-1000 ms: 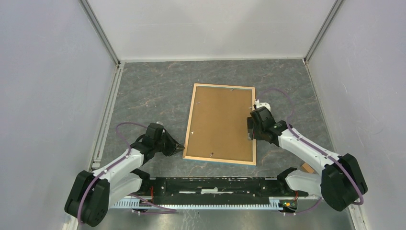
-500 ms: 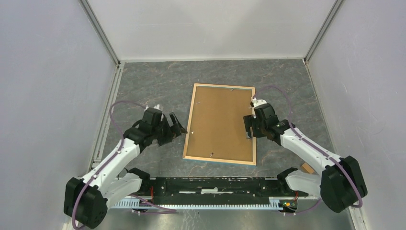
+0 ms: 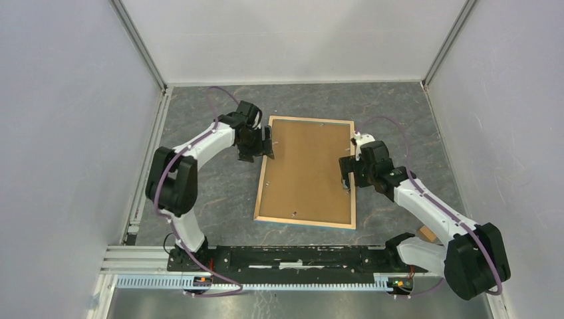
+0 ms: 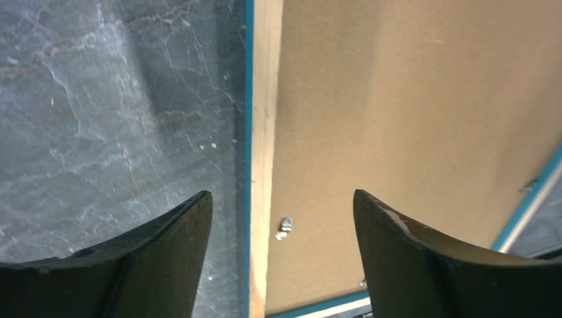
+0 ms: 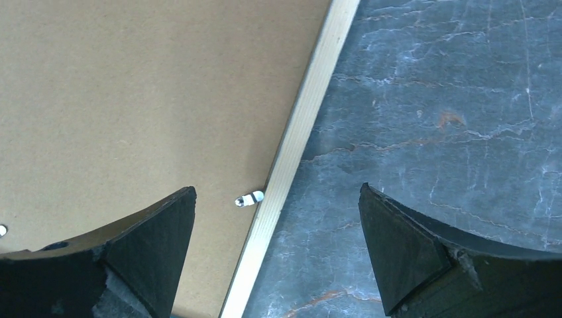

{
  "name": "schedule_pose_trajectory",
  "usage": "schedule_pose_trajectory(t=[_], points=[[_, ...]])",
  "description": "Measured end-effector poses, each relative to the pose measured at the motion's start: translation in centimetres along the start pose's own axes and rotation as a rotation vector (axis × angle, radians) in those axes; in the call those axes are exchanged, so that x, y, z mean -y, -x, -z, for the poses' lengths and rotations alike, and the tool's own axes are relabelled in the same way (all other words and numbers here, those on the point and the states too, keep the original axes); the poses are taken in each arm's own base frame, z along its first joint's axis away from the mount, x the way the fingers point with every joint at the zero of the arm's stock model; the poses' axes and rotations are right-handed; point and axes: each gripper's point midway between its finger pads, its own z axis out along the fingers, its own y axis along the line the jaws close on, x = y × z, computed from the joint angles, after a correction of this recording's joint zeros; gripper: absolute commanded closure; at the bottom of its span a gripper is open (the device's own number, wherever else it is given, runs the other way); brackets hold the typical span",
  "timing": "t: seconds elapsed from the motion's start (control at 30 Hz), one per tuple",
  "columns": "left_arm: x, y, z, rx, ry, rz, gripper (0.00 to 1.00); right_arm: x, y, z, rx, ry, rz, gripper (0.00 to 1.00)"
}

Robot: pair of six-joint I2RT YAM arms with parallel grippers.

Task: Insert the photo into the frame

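The frame [image 3: 304,222] lies face down mid-table, its light wood rim around a brown backing board [image 3: 307,169]. The photo is hidden. My left gripper [image 3: 266,147] hangs open over the frame's upper left edge. In the left wrist view its fingers straddle the rim [image 4: 263,132], whose outer side shows blue, with a small metal tab [image 4: 285,227] just inside. My right gripper [image 3: 346,174] stands open over the right edge. The right wrist view shows the rim [image 5: 311,106] and a tab [image 5: 250,198] between its fingers. Neither gripper holds anything.
White walls close in the grey marbled table on three sides. A black rail [image 3: 286,259] runs along the near edge between the arm bases. A small orange-brown piece [image 3: 426,233] lies by the right arm's base.
My left arm swung from beside the frame's near left corner up to its far left edge, and its jaws opened. The right gripper opened wider and shifted slightly away.
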Motion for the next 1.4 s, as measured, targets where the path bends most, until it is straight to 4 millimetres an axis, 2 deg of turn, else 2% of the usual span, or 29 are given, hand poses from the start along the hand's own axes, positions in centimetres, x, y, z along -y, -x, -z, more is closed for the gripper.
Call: schedule_pose_trajectory(t=[0.17, 0.37, 0.53, 0.7, 0.83, 1.0, 1.2, 1.4], points=[[-1.7, 0.0, -2.3, -0.044, 0.080, -0.053, 0.43, 0.7, -0.2, -0.3, -0.018, -0.002, -0.032, 0.05], [-2.2, -0.6, -3.5, -0.066, 0.114, -0.083, 0.45, 0.7, -1.0, -1.0, -0.054, -0.003, -0.041, 0.05], [-2.2, -1.6, -5.0, -0.109, 0.118, -0.087, 0.56, 0.9, -1.5, -1.3, -0.063, -0.019, -0.049, 0.06], [-2.0, -1.4, -5.1, -0.101, 0.113, -0.091, 0.64, 1.6, -1.7, -1.5, -0.060, -0.052, -0.076, 0.16], [-1.9, -1.4, -5.1, -0.097, 0.110, -0.094, 0.73, 1.6, -1.6, -1.6, -0.059, -0.053, -0.077, 0.29], [-1.9, -1.3, -5.1, -0.097, 0.116, -0.095, 0.78, 1.5, -1.8, -1.8, -0.091, -0.048, -0.064, 0.35], [-1.9, -1.3, -5.0, -0.097, 0.117, -0.095, 0.78, 1.5, -2.6, -1.7, -0.123, -0.049, -0.046, 0.45], [-1.9, -1.4, -5.0, -0.100, 0.112, -0.094, 0.80, 1.3, -3.2, -2.0, -0.147, -0.046, -0.035, 0.46]])
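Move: The left hand, open, hovers over the frame's left rail: its gripping spot is directly below, roughly 6 cm down. The left clip, just inside that rail, lies about 8 cm back and 1 cm right of this hand; the upper clip is some 7 cm ahead and 3 cm right. From the right hand, the right rail is about 6 cm below and 1 cm back, neither left nor right; the right clip lies 2 cm left of the hand and 1 cm back. The left fingers come to straddle the frame's left rail and pinch it, after the hand sinks about 5.5 cm with a slight tilt, then stays put while its grip tightens. The right hand eases down some 3.5 cm and slightly right onto the right rail, fingers closing to about half open around it, the left finger coming close beside the right clip. ##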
